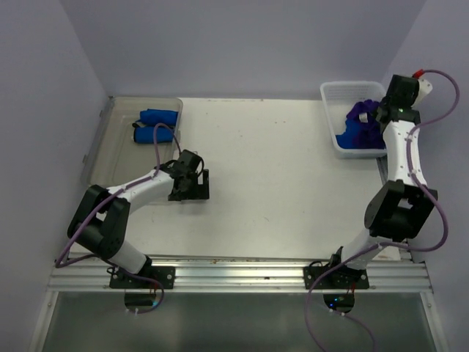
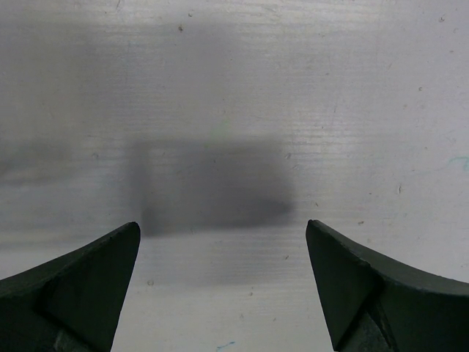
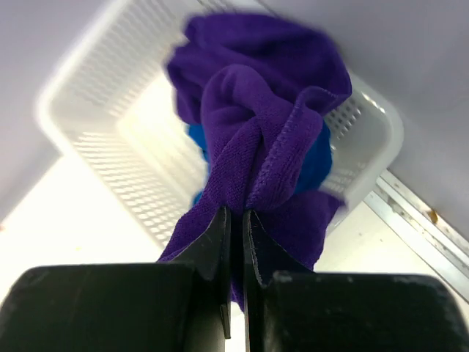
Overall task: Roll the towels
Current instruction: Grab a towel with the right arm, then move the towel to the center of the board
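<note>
A dark purple towel hangs bunched over the white mesh basket, and my right gripper is shut on a fold of it. Blue towel cloth shows beneath it in the basket. From above, the purple towel and blue towel lie in the basket at the back right, with the right gripper over them. Two rolled blue towels rest in the clear tray at the back left. My left gripper hovers open above bare table, with nothing between its fingers.
The table is white, with walls close on the left, back and right. An aluminium rail runs along the near edge where both arm bases are bolted. A metal rail also shows beside the basket in the right wrist view.
</note>
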`<state>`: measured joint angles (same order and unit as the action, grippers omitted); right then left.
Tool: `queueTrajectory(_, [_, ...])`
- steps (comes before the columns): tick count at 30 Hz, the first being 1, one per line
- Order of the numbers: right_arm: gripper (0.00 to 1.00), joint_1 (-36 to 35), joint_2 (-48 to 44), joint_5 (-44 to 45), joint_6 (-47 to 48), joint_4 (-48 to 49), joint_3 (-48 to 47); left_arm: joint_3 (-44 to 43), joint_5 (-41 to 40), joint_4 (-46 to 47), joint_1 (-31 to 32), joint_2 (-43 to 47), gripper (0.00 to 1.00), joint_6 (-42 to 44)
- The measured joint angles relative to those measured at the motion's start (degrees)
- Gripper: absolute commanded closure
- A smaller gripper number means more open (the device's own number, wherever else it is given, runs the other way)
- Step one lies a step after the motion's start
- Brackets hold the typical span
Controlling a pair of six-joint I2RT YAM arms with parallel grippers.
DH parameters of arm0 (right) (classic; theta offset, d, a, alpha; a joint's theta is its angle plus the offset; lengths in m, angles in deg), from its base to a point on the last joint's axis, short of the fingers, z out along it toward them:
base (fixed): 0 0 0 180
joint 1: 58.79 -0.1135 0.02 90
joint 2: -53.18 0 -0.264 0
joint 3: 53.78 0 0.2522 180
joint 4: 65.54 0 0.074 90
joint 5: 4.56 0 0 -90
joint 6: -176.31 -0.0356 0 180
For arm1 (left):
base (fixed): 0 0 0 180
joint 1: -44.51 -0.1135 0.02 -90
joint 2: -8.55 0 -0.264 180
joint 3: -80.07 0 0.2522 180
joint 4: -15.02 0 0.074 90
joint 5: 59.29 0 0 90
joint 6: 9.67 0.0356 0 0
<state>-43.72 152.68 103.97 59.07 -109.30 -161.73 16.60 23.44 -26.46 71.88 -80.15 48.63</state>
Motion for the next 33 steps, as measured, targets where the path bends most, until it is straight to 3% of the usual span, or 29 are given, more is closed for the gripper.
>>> queueTrajectory(14, [1.00,-2.6,-24.8,-19.7,-3.3,3.1,1.0,-0.2,-0.3,-0.7,0.0,1.0,0.00,-0.1])
queueTrajectory(22, [1.00,-18.2,-34.1,-27.9,-4.2,2.4,-1.8,0.2,-0.7,-1.8,-1.3,4.7,0.00,-0.2])
queueTrajectory(28, [1.00,-29.1,-40.0,-32.6,-6.5,5.2,5.7,1.5,-0.4,-1.7,-5.9,7.8,0.00,0.0])
queueTrajectory(33, [1.00,-38.7,-38.8,-32.8,-7.2,5.4,13.8,0.6,0.3,-1.1,-11.7,5.0,0.00,1.2])
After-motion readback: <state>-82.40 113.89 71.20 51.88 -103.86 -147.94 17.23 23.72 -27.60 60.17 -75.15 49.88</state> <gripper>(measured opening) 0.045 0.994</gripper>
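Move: The right hand already grips the purple towel and is bringing it to the open table between the arms, some 38 cm to its left, 19 cm back and 24 cm below. The white basket's middle is about 5 cm ahead, 4 cm left and 19 cm down, with the blue towel just nearer in it. From the left hand that open spot is roughly 11 cm to the right, level ahead and 3 cm below; the grey tray's middle is 17 cm left and 15 cm ahead. Leftward in a rising arc, the right hand draws the purple towel out of the basket and over the table: up nearly 28 cm, about 36 cm left and 18 cm back, then sinking some 8 cm at the end. The grip stays shut while the fingers swing counter-clockwise and level out to point forward-left. Late on, the open left hand lifts slightly and shifts about 6 cm left, pushing against the tray's right side. ##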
